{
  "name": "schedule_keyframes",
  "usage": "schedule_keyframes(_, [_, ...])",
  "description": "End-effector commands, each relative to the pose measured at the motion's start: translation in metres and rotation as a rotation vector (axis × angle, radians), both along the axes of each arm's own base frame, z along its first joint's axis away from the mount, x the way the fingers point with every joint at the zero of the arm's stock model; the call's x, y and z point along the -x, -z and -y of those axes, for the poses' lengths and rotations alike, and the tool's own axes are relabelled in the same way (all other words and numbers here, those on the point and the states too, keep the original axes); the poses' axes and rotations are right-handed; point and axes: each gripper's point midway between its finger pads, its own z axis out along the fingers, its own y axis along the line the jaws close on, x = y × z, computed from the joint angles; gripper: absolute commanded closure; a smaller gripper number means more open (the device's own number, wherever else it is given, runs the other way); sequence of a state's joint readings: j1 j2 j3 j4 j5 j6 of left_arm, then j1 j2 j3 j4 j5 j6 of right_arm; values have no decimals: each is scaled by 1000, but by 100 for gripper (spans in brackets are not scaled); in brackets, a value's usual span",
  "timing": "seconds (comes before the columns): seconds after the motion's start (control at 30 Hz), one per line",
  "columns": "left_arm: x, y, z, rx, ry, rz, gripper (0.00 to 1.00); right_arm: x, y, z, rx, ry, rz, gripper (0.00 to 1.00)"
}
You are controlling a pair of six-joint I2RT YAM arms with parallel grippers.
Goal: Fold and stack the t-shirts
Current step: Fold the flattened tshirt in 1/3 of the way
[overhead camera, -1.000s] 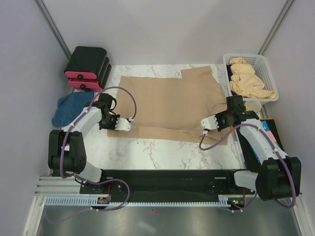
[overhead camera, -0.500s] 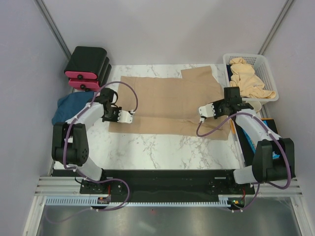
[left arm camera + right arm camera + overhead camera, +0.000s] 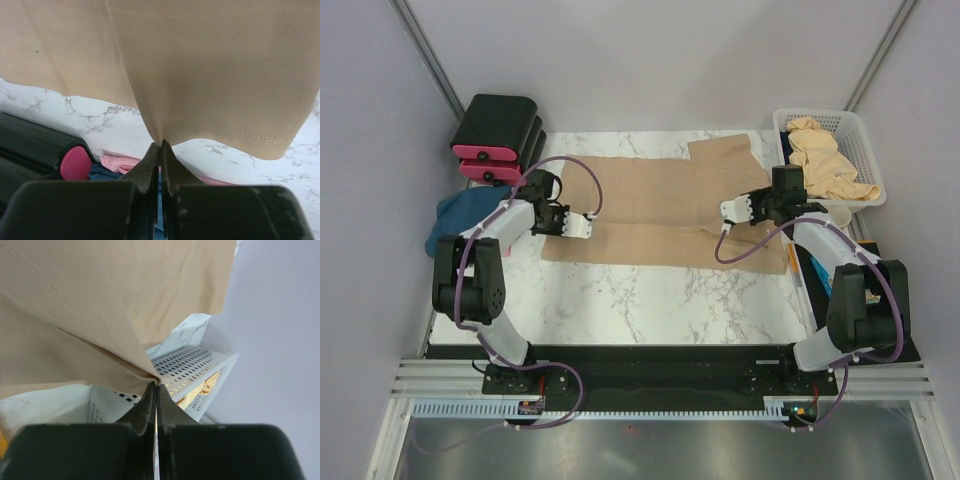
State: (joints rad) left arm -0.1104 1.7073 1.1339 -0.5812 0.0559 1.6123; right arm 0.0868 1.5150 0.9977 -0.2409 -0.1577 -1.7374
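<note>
A tan t-shirt (image 3: pixel 660 205) lies spread across the marble table (image 3: pixel 650 300), its near part lifted and doubled over. My left gripper (image 3: pixel 582 228) is shut on its left hem corner, and the left wrist view shows the cloth (image 3: pixel 210 75) pinched at the tips of that gripper (image 3: pixel 160 145). My right gripper (image 3: pixel 728 213) is shut on the right corner, where the fabric (image 3: pixel 100 300) bunches at the closed tips of the gripper (image 3: pixel 156 382). A dark blue t-shirt (image 3: pixel 460 215) lies at the table's left edge, with a pink one (image 3: pixel 120 162) beside it.
A white mesh basket (image 3: pixel 865 125) at the back right holds pale yellow cloth (image 3: pixel 825 160). Black-and-pink boxes (image 3: pixel 498 135) stand at the back left. A blue and orange flat object (image 3: pixel 865 265) lies along the right edge, under the right arm.
Both grippers have moved away from the bases toward the far side, carrying the shirt's near side edge up and over the rest of the cloth.
</note>
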Motion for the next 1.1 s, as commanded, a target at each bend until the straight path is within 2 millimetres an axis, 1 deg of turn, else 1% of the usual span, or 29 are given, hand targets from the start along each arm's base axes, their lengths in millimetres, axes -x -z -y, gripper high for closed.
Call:
schedule_keyframes(0.0, [-13, -8, -1, 9, -23, 39, 98, -31, -32, 2, -20, 27, 129, 100])
schedule_keyframes(0.07, [-13, -5, -1, 7, -24, 33, 98, -35, -36, 2, -23, 28, 138, 100])
schedule_keyframes(0.23, [-12, 0, -3, 0, -33, 24, 98, -38, -30, -2, -20, 6, 138, 100])
schedule_keyframes(0.4, [-9, 5, -3, -4, -31, 16, 98, -44, -32, -3, -25, 5, 160, 100])
schedule_keyframes(0.5, [-6, 12, -4, -24, -32, 0, 98, -44, -29, -4, -24, 5, 157, 98])
schedule_keyframes(0.6, [-6, 16, -3, -37, -34, 0, 98, -43, -26, -7, -23, -2, 154, 92])
schedule_keyframes(0.63, [-7, 16, -2, -36, -36, 3, 98, -44, -25, -8, -20, -4, 156, 80])
schedule_keyframes(0.67, [-8, 16, 0, -32, -37, 8, 87, -44, -24, -8, -18, 1, 162, 72])
schedule_keyframes(0.7, [-10, 17, 0, -30, -38, 14, 81, -44, -23, -9, -16, 1, 165, 63])
schedule_keyframes(0.73, [-13, 17, -4, -57, -49, 38, 66, -44, -24, -9, -12, 3, 172, 49])
schedule_keyframes(0.77, [-19, 16, -5, -63, -58, 71, 53, -45, -23, -10, -9, 8, 190, 46])
schedule_keyframes(0.8, [-22, 14, -10, -90, -72, 97, 48, -45, -24, -11, -8, 10, 203, 44])
schedule_keyframes(0.83, [-30, 16, -10, -106, -72, 149, 44, -46, -26, -10, -7, 14, 229, 43])
schedule_keyframes(0.9, [-37, 13, -16, -137, -94, 213, 36, -46, -27, -9, -2, 28, 252, 42])
schedule_keyframes(0.93, [-48, 8, -17, -133, -113, 285, 35, -46, -28, -8, -2, 34, 267, 42])
schedule_keyframes(0.97, [-53, 6, -19, -139, -128, 317, 32, -46, -29, -8, 3, 40, 274, 42])
schedule_keyframes(1.03, [-61, -2, -25, -151, -185, 372, 31, -46, -33, -2, 2, 74, 297, 42])
schedule_keyframes(1.07, [-75, -16, -26, -138, -211, 458, 31, -46, -37, 0, -1, 88, 307, 42])
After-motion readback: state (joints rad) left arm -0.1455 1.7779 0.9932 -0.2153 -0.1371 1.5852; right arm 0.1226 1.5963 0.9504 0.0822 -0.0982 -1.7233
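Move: The left hand still pinches the folded-over edge at its corner, with the t-shirt's spread layer some 2 cm ahead, 2 cm right and 4 cm below; the blue cloth is 22 cm left and 3 cm ahead. The right hand still holds its corner higher, its landing place about 10 cm below and 4 cm left, level fore-and-aft; the white basket is 17 cm right and 12 cm ahead, the yellow mug 17 cm right and 4 cm back. Right hand glides some 4 cm forward, left sinks, then edges forward, both opening to release the t-shirt. ##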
